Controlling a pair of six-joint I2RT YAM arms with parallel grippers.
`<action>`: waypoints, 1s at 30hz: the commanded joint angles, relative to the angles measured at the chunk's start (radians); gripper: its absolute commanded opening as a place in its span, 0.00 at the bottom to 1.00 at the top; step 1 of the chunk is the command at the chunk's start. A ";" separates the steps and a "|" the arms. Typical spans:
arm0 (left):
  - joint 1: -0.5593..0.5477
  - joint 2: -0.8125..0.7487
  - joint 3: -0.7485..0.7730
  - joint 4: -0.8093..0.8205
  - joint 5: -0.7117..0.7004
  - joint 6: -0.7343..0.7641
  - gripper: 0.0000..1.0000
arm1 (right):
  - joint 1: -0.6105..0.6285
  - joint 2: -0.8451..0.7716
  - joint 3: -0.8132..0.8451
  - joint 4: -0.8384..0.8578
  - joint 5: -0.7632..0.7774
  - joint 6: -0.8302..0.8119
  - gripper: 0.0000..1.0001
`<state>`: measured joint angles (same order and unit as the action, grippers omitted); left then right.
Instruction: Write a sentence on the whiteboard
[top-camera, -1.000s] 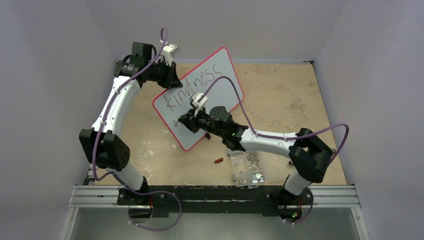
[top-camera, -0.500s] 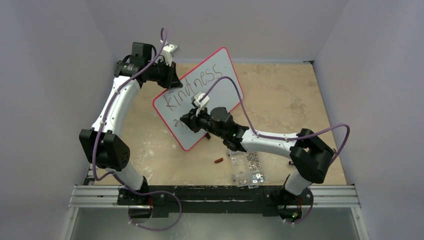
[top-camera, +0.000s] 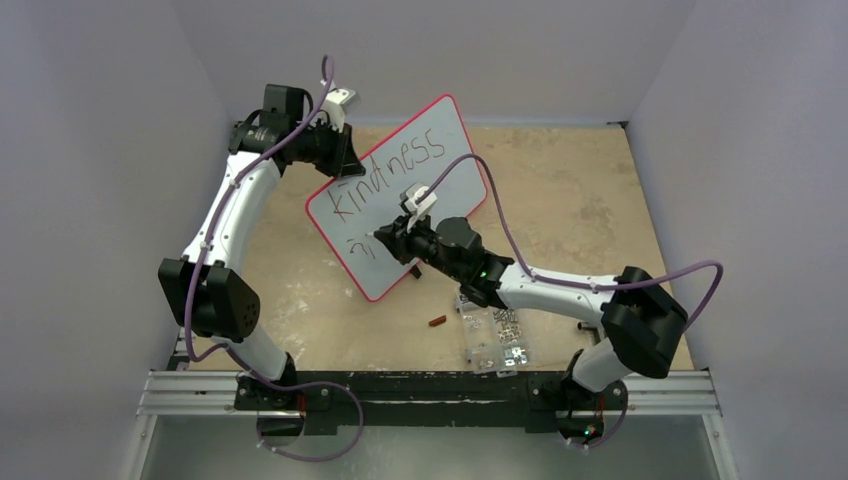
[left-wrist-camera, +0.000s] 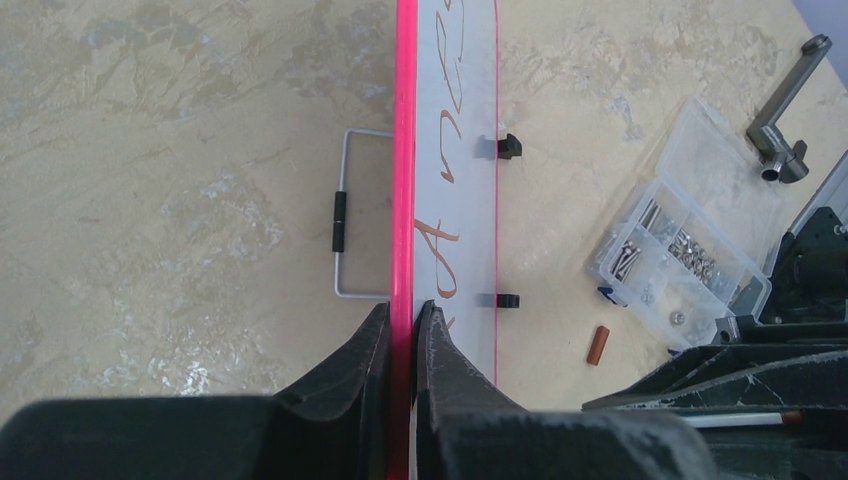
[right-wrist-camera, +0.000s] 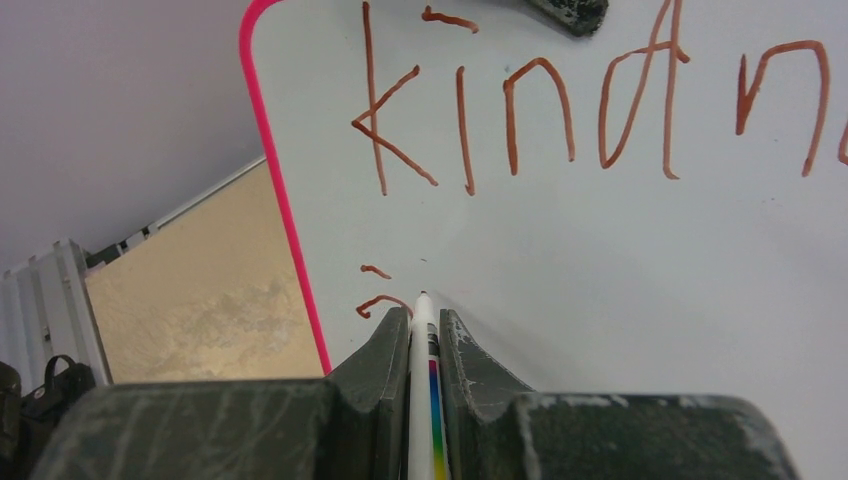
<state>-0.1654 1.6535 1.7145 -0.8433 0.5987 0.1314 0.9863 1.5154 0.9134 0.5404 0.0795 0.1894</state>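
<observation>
The whiteboard (top-camera: 385, 275) stands tilted on edge, its pink rim (left-wrist-camera: 403, 150) pinched by my shut left gripper (left-wrist-camera: 404, 310) at the upper left edge (top-camera: 347, 160). The sentence (top-camera: 390, 172) reads "kindness" on the top line, in red-brown strokes (right-wrist-camera: 520, 110). A short curved stroke (right-wrist-camera: 385, 300) starts a second line near the board's left rim. My right gripper (right-wrist-camera: 424, 315) is shut on a white marker (right-wrist-camera: 423, 345) with a rainbow stripe. The marker's tip sits at the board just right of that stroke (top-camera: 383, 240).
A clear compartmented screw box (top-camera: 497, 335) lies near the right arm, and shows again (left-wrist-camera: 690, 250) in the left wrist view. A small brown marker cap (top-camera: 437, 321) rests beside it. A wire stand (left-wrist-camera: 345, 215) props the board's back. A grey metal tool (left-wrist-camera: 785, 120) lies farther off.
My right gripper has moved right along the second line with the marker, leaving small new strokes at the line's left end. The left arm and the board have stayed still.
</observation>
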 joint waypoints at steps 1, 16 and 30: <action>-0.011 0.008 0.010 -0.057 -0.097 0.050 0.00 | -0.023 -0.005 -0.009 0.032 0.044 0.011 0.00; -0.011 0.011 0.012 -0.057 -0.100 0.052 0.00 | -0.046 0.073 0.015 0.028 0.024 0.024 0.00; -0.011 0.012 0.013 -0.059 -0.099 0.052 0.00 | -0.046 0.053 -0.088 0.035 0.014 0.056 0.00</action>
<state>-0.1642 1.6550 1.7157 -0.8455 0.5964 0.1345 0.9470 1.5806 0.8345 0.5728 0.0792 0.2363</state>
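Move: The bare spot for the next stroke on the whiteboard lies about 5 cm ahead of your right hand, 3 cm left and 3 cm below it. The arch-shaped second-line mark sits 3 cm nearer and 2 cm farther left than that spot. The k of "kindness" is roughly 4 cm ahead, 8 cm left and 6 cm above the right hand. From your left hand the spot lies some 9 cm back, 4 cm right and 8 cm lower. Carry the right hand, marker still gripped, forward about 2 cm and down 3 cm to set the nib on the bare board right of the second-line marks. Pause briefly, then draw the nib some 3 cm down the board, easing back and slightly right as the fingers tip down a little. Keep the left gripper still, pinching the whiteboard's top edge. ##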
